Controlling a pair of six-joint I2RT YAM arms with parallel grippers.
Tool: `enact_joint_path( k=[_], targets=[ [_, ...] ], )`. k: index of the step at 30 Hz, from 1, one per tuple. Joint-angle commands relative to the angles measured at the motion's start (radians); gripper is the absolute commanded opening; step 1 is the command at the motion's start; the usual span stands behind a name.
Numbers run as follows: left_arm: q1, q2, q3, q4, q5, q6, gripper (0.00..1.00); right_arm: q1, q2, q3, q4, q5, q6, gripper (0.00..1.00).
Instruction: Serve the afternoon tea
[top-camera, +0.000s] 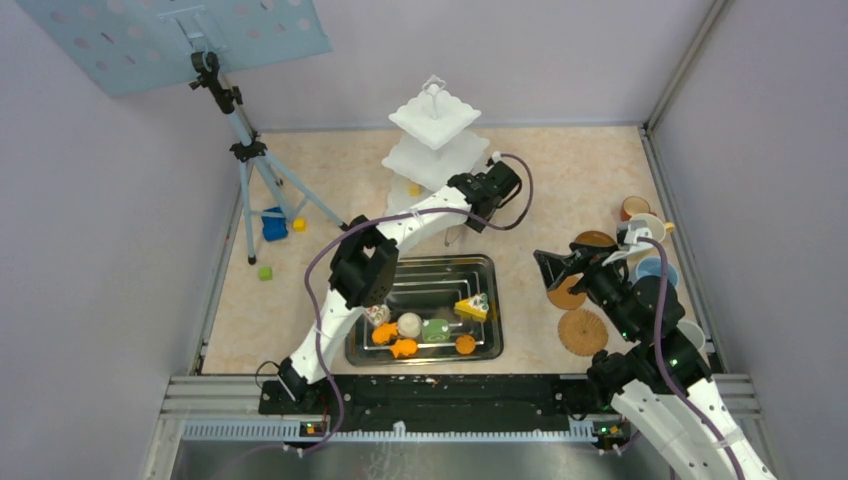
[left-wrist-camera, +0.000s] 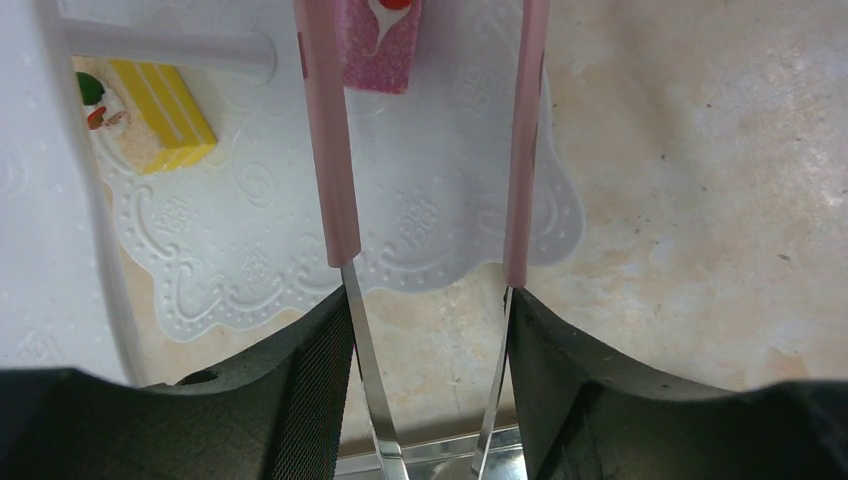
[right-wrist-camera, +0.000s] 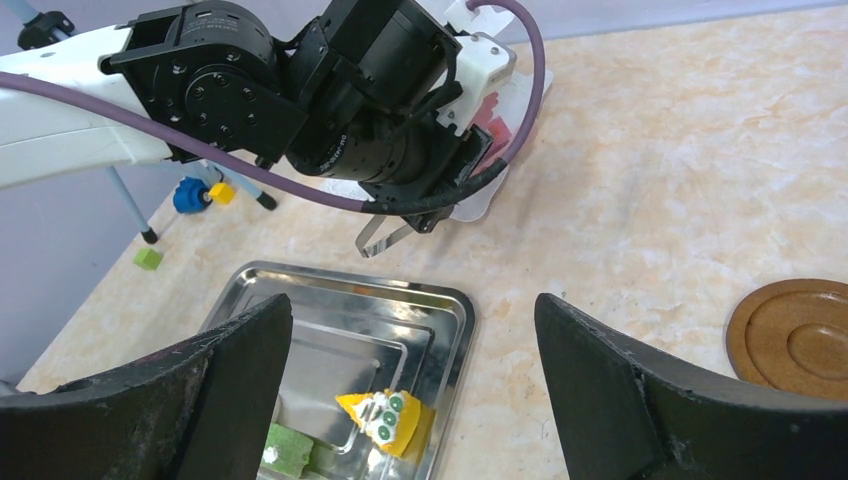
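My left gripper (top-camera: 468, 200) (left-wrist-camera: 430, 370) is closing on the metal arms of the pink tongs (left-wrist-camera: 335, 150), at the foot of the white three-tier stand (top-camera: 435, 140). The tong arms stand spread. A pink pastry (left-wrist-camera: 378, 40) lies between their tips on the stand's bottom plate (left-wrist-camera: 430, 210), against the left arm and apart from the right one. A yellow cake slice (left-wrist-camera: 155, 115) lies on the same plate. My right gripper (top-camera: 555, 270) (right-wrist-camera: 415, 390) hangs open and empty to the right of the steel tray.
The steel tray (top-camera: 487, 272) holds yellow (top-camera: 472, 307), green (top-camera: 435, 330), cream (top-camera: 409, 323) and orange (top-camera: 404, 347) pastries. Coasters (top-camera: 583, 331) and mugs (top-camera: 655, 270) are at the right. A tripod (top-camera: 245, 150) and small blocks (top-camera: 272, 224) stand at the left.
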Motion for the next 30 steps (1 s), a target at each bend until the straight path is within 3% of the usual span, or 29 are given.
enact_joint_path(
  k=[1, 6, 11, 15, 19, 23, 26, 30],
  targets=[
    [-0.006, -0.099, 0.018, 0.007, 0.084, -0.026, 0.60, 0.007, -0.001, 0.008, 0.015, 0.002, 0.007, 0.90],
    [-0.024, -0.189, -0.042, 0.021, 0.209, -0.043, 0.59, 0.007, 0.003, 0.008, 0.014, 0.001, 0.011, 0.90],
    [-0.038, -0.292, -0.133, 0.022, 0.246, -0.075, 0.58, 0.008, 0.013, 0.017, 0.004, -0.002, 0.010, 0.90],
    [-0.071, -0.383, -0.224, 0.016, 0.418, -0.061, 0.58, 0.007, 0.026, 0.034, -0.010, 0.000, -0.001, 0.90],
    [-0.104, -0.521, -0.379, -0.033, 0.563, -0.043, 0.56, 0.008, 0.030, 0.048, -0.018, 0.008, -0.013, 0.90],
    [-0.105, -0.723, -0.565, -0.088, 0.568, -0.011, 0.56, 0.007, 0.030, 0.048, -0.015, 0.015, -0.016, 0.90],
    [-0.105, -0.897, -0.695, -0.104, 0.645, 0.021, 0.56, 0.008, 0.030, 0.045, -0.011, 0.014, -0.018, 0.90],
    [-0.105, -1.020, -0.829, -0.150, 0.676, 0.035, 0.58, 0.008, 0.030, 0.045, -0.009, 0.019, -0.023, 0.90]
  ],
)
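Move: Straight back from the left hand, whose already parted tongs straddle the released pink cake, lies the yellow cake slice, some 21 cm away in the tray and about 5 cm lower. The green cake is 7 cm left of the slice and 5 cm nearer the base; the round orange biscuit is 8 cm nearer and 1 cm left of it. The pink cake sits about 9 cm ahead of the left hand, 2 cm below it. From the right hand the slice is some 13 cm left, 1 cm back and 23 cm down. Drawing the parted tongs back out from under the stand's middle tier, the left arm leaves the pink cake, rising and edging slightly right, then sweeps back and left over the tray towards the yellow cake slice: some 24 cm back and 10 cm up in all. The wrist tips farther down and swings clockwise, with the tongs still held about half open. ##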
